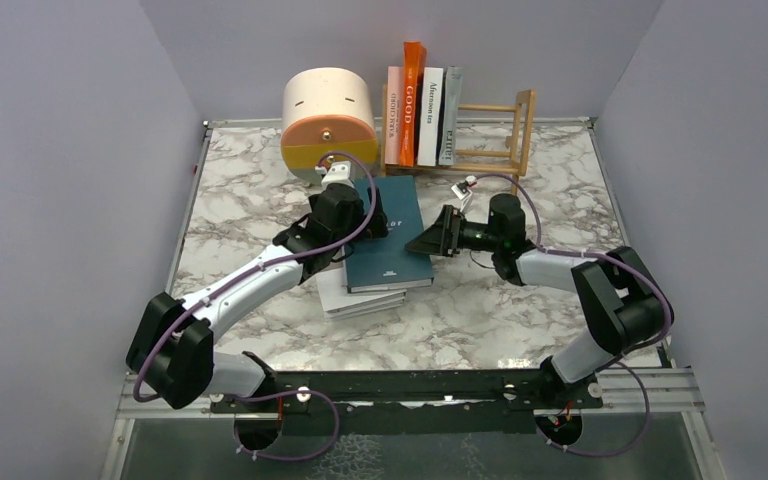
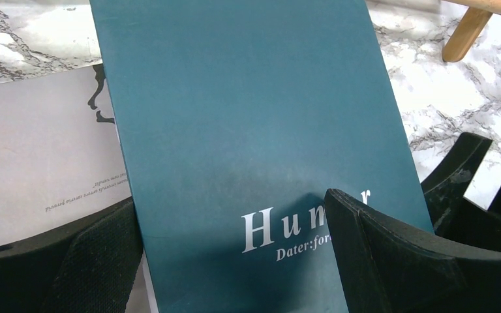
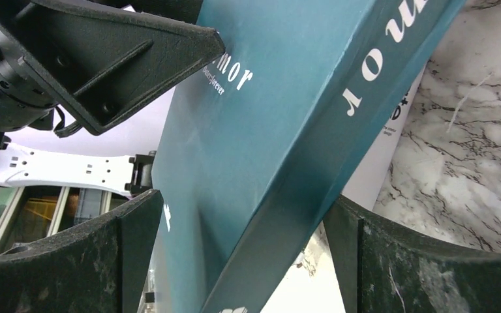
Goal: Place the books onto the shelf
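A teal "Humor" book (image 1: 392, 238) lies on top of a stack of white books (image 1: 348, 300) at the table's middle. My left gripper (image 1: 352, 215) is open at its left side; one finger (image 2: 72, 261) sits off the book's edge and the other (image 2: 398, 261) hangs over the cover (image 2: 248, 117). My right gripper (image 1: 432, 240) is open at the book's right side. In the right wrist view the teal spine (image 3: 313, 163) runs between the jaws with gaps on both sides. The wooden shelf (image 1: 516, 130) at the back holds pink, orange (image 1: 412, 100), white and grey books upright.
A round cream, orange and yellow drawer box (image 1: 328, 115) stands left of the shelf, just behind my left gripper. The right half of the shelf has no books in it. Grey walls close in the marble table (image 1: 250, 200) on three sides.
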Available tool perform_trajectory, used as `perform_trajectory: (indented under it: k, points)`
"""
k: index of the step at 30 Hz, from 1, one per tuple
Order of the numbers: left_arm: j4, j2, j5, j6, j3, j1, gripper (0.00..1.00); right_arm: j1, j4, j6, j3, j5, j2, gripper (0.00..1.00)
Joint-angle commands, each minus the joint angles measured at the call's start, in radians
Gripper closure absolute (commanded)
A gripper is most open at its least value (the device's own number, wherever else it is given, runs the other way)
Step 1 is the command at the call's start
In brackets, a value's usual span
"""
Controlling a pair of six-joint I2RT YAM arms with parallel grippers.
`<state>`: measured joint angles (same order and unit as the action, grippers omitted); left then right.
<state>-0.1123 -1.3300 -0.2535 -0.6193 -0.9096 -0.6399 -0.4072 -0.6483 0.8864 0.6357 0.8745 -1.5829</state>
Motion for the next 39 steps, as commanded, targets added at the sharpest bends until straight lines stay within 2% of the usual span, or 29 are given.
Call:
perform_trajectory:
  k: [1,11,18,23,27,28,34,39]
  points:
    - [0.048,-0.012,0.0,-0.016,-0.036,-0.021,0.01,-0.023,-0.108,0.045,-0.01,0.031,-0.029,0.11]
    - [0.094,-0.047,0.002,-0.025,-0.06,-0.078,0.01,-0.035,-0.135,0.059,-0.003,0.031,-0.045,0.19]
    - [0.087,-0.042,-0.039,-0.008,-0.08,-0.104,0.01,-0.034,-0.111,0.047,-0.001,0.022,-0.024,0.42]
    - [-0.006,0.021,-0.174,0.03,-0.101,-0.104,0.01,-0.034,-0.049,0.012,0.0,0.004,0.03,0.6]
    - [-0.113,0.054,-0.354,0.076,-0.126,-0.102,0.01,-0.035,0.013,-0.023,0.006,-0.021,0.087,0.84]
    - [-0.143,0.06,-0.397,0.087,-0.133,-0.101,0.01,-0.035,0.027,-0.03,0.008,-0.025,0.103,0.87]
    - [-0.238,0.131,-0.55,0.114,-0.132,-0.07,0.01,-0.033,0.14,-0.088,0.04,-0.081,0.215,0.93]
    - [-0.24,0.248,-0.575,0.102,-0.09,-0.055,0.01,-0.033,0.384,-0.205,0.15,-0.24,0.35,0.96]
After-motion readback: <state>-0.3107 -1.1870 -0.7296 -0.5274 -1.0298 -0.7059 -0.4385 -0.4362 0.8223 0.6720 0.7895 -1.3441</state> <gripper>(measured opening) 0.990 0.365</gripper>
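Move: The teal Humor book lies flat on the pile, its middle about 5 cm right of the left hand, 3 cm nearer the base and 3 cm below. From the right hand, whose open fingers straddle its right edge, that middle is some 7 cm left and 3 cm ahead, at about its height. The grey book under it is about 6 cm left and 2 cm back of the left hand, 6 cm lower. The pale green book on the shelf stands roughly 20 cm ahead and 6 cm right of the right hand, 5 cm higher. The Humor book is pushed right by the open left hand, about 4 cm into the right gripper, which edges 1 cm left, stays there and closes, pinching the right edge between its fingers. The right hand then lifts about 5 cm, while the left, still open, comes free, rises 8 cm and swings back left about 11 cm, turning counter-clockwise towards straight ahead. ##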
